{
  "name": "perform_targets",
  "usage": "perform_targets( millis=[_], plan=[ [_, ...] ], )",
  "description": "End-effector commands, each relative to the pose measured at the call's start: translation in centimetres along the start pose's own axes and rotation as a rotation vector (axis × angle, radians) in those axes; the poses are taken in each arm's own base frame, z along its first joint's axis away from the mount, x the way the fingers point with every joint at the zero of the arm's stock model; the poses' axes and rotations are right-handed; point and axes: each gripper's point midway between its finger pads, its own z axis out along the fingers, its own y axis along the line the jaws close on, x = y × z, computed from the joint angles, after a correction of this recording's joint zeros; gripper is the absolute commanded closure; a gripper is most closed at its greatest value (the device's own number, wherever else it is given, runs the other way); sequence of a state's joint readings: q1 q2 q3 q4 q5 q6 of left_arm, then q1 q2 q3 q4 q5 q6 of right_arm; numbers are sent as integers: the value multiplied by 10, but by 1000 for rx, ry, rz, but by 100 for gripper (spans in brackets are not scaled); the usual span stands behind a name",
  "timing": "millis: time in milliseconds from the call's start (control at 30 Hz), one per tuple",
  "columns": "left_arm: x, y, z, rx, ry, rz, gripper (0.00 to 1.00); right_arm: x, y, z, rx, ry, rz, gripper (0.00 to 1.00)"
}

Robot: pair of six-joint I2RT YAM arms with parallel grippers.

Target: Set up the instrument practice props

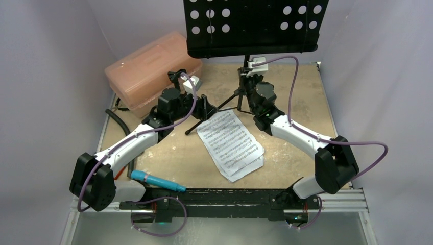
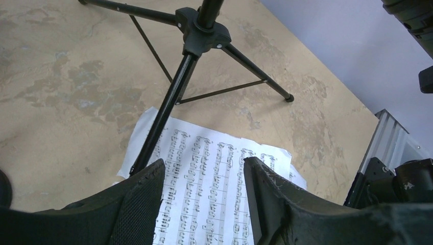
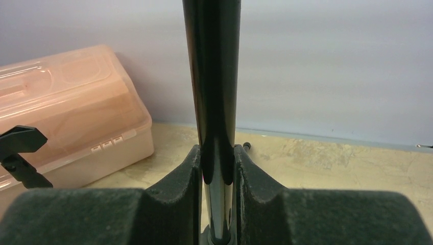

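Observation:
The black tripod music stand (image 1: 255,25) stands at the back of the table, its perforated desk up high. My right gripper (image 1: 248,84) is shut on its pole (image 3: 212,76), one finger on each side. White sheet-music pages (image 1: 232,144) lie flat mid-table, and one tripod leg (image 2: 163,109) rests on their far corner. My left gripper (image 2: 204,168) hovers open over the pages (image 2: 204,194), beside that leg, with nothing between its fingers. The cyan-blue microphone (image 1: 155,181) lies near the front edge by the left arm's base. A black clip-shaped part (image 3: 20,148) shows beside the box; no round-based mic stand is plainly seen.
A pink translucent box (image 1: 148,71) sits at the back left, close to the left arm. Tripod legs (image 1: 224,104) spread between both grippers. A black cable (image 1: 120,122) runs along the left edge. A metal rail (image 1: 230,196) borders the front.

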State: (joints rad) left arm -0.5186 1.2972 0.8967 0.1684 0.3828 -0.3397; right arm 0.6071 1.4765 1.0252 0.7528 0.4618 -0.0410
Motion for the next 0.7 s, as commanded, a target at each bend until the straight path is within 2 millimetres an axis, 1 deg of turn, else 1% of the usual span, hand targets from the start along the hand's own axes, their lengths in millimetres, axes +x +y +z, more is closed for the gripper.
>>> perform_targets(
  millis=[0,100,133,167,267,333,400,533,667],
  plan=[
    [-4,-7,4,3,-5,61,44,-62,3,-8,-8,-162,150,78],
    [2,-11,5,5,8,73,44,-65,8,-17,-63,-169,134,52],
    [3,-11,5,-4,8,74,44,-65,8,-20,-74,-169,131,46],
    [4,-12,5,-10,8,72,44,-63,9,-23,-86,-162,130,41],
    [9,-12,3,-28,6,71,44,-58,10,-33,-114,-131,129,30],
    [10,-13,-2,-41,-3,65,44,-54,9,-41,-123,-102,129,24],
    [13,-11,-8,-57,-14,57,43,-50,6,-50,-127,-71,138,21],
    [24,-4,-24,-107,-20,45,42,-36,0,-75,-143,17,163,19],
    [40,5,-40,-172,10,14,41,-19,-9,-107,-146,109,203,18]
  ],
)
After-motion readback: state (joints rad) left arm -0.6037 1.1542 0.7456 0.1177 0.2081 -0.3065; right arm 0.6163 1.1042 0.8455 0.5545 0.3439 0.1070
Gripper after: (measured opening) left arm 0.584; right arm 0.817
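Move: The right hand is closed on the music stand's pole, which runs up between its fingertips, with the tripod hub some 22 cm below and 4 cm back. The sheet music lies about 23 cm back, 5 cm left and 35 cm down; the mic stand is some 26 cm left and 3 cm back. From the open left hand, the gripped part of the pole is about 11 cm ahead, 13 cm right and 12 cm higher. The right hand lets go of the stand's pole, its fingers spreading wide, and backs away about 8 cm towards the robot, drifting slightly right. It rises some 4 cm at first, then dips again, turning about 10 degrees counter-clockwise. The left hand, open and empty, eases back and down about 3 cm each, edging right and then left. ##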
